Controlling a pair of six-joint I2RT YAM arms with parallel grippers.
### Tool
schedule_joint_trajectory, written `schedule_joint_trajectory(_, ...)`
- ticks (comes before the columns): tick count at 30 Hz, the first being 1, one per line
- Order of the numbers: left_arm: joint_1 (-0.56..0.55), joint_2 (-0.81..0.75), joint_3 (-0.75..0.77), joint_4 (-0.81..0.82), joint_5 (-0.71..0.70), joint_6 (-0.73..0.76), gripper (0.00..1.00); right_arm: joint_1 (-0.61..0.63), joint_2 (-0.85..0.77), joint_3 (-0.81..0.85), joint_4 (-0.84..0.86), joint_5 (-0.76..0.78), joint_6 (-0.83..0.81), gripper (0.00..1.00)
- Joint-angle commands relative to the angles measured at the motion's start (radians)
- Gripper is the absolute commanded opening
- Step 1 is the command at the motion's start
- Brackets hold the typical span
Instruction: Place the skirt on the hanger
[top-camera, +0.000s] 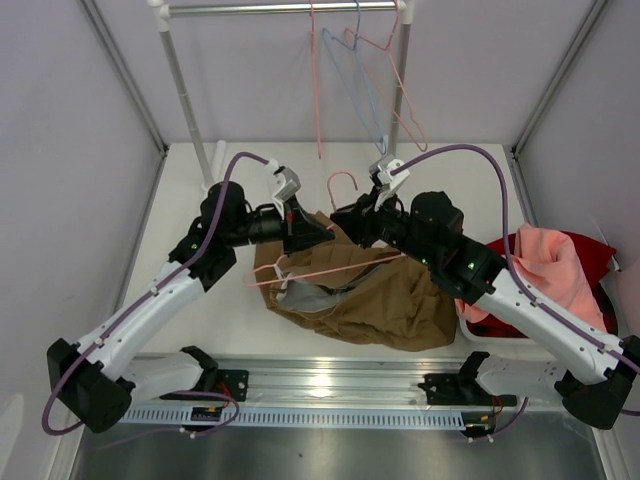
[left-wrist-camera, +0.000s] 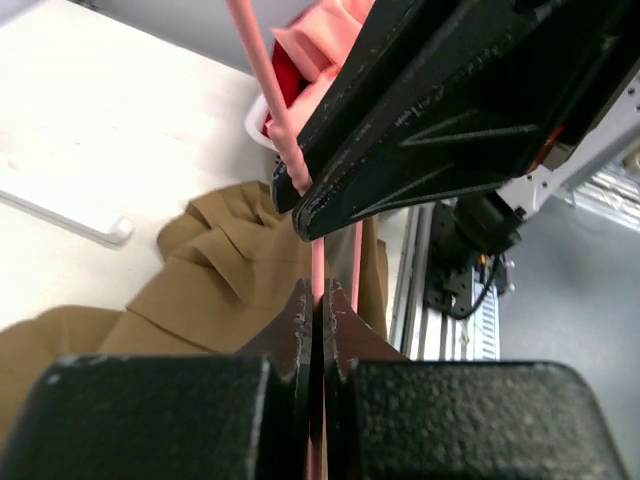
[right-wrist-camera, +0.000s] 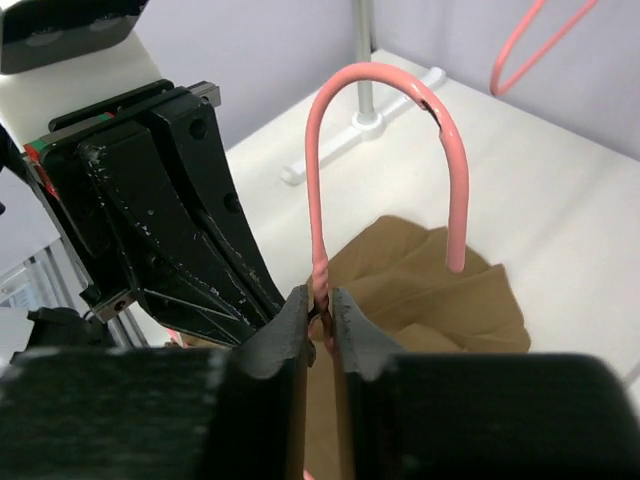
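The tan-brown skirt (top-camera: 380, 305) lies crumpled on the table between my arms, pale grey lining showing at its left. A salmon-pink wire hanger (top-camera: 320, 270) is held up above it, hook (top-camera: 343, 180) pointing away. My left gripper (top-camera: 322, 238) is shut on the hanger's wire (left-wrist-camera: 262, 90), pinched at the fingertips (left-wrist-camera: 318, 300) above the skirt (left-wrist-camera: 220, 270). My right gripper (top-camera: 350, 213) sits at the twisted neck below the hook (right-wrist-camera: 385, 75); its jaws (right-wrist-camera: 322, 305) stand a sliver apart round the neck, over the skirt (right-wrist-camera: 430, 290).
At the back, a clothes rack (top-camera: 185, 90) carries a light blue hanger (top-camera: 355, 90) and pink hangers (top-camera: 400, 90). Its white foot (left-wrist-camera: 60, 210) lies left of the skirt. A white basket (top-camera: 475, 330) at right holds salmon-pink cloth (top-camera: 550, 265) and dark red cloth (top-camera: 595, 250).
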Motion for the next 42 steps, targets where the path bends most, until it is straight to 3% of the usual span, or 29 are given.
schedule_joint_trajectory(1, 0.008, -0.103, 0.001, 0.064, -0.105, -0.065, 0.00, -0.012, -0.016, 0.039, 0.003, 0.123, -0.027, 0.30)
schedule_joint_trajectory(6, 0.008, -0.143, 0.038, -0.045, -0.195, -0.042, 0.00, 0.000, -0.014, 0.054, 0.005, 0.138, -0.030, 0.68)
schedule_joint_trajectory(9, 0.010, -0.174, 0.038, -0.094, -0.269, -0.038, 0.00, 0.001, -0.014, 0.079, -0.006, 0.166, -0.023, 0.84)
schedule_joint_trajectory(14, 0.010, -0.235, 0.006, -0.103, -0.373, -0.069, 0.00, -0.002, 0.003, 0.133, -0.055, 0.261, -0.016, 1.00)
schedule_joint_trajectory(20, 0.025, -0.263, 0.081, -0.264, -0.592, -0.086, 0.00, -0.018, 0.006, 0.174, -0.105, 0.334, 0.025, 0.99)
schedule_joint_trajectory(30, 0.149, -0.212, 0.297, -0.559, -0.801, -0.106, 0.00, -0.077, 0.009, 0.243, -0.187, 0.341, 0.071, 0.99)
schedule_joint_trajectory(35, 0.278, -0.125, 0.432, -0.573, -0.786, -0.094, 0.00, -0.088, 0.027, 0.281, -0.225, 0.341, 0.076, 0.99)
schedule_joint_trajectory(42, 0.396, 0.107, 0.821, -0.603, -0.731, -0.060, 0.00, -0.104, 0.044, 0.327, -0.245, 0.308, 0.079, 0.99)
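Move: The hanger, with the skirt on it, is already pinched at its neck by both hands. The rack rail's free left half lies about 35 cm ahead of the left hand, 20 cm to its left and 18 cm up; from the right hand some 32 cm ahead, 21 cm left and 14 cm up. The nearest hanging pink hanger is roughly 35 cm ahead of the left hand, 3 cm left and 5 cm higher. The skirt's bulk sits about 22 cm below that hand, level with it and 4 cm right. The hanger passes wholly to the left hand, which keeps its pinch below the hook and carries it about 20 cm left, rising, then increasingly forward (10 cm each) towards the rail, swinging some 65 degrees counter-clockwise. The right fingers open wide, let go of the neck and move away to the right, forward and up, turning clockwise. ##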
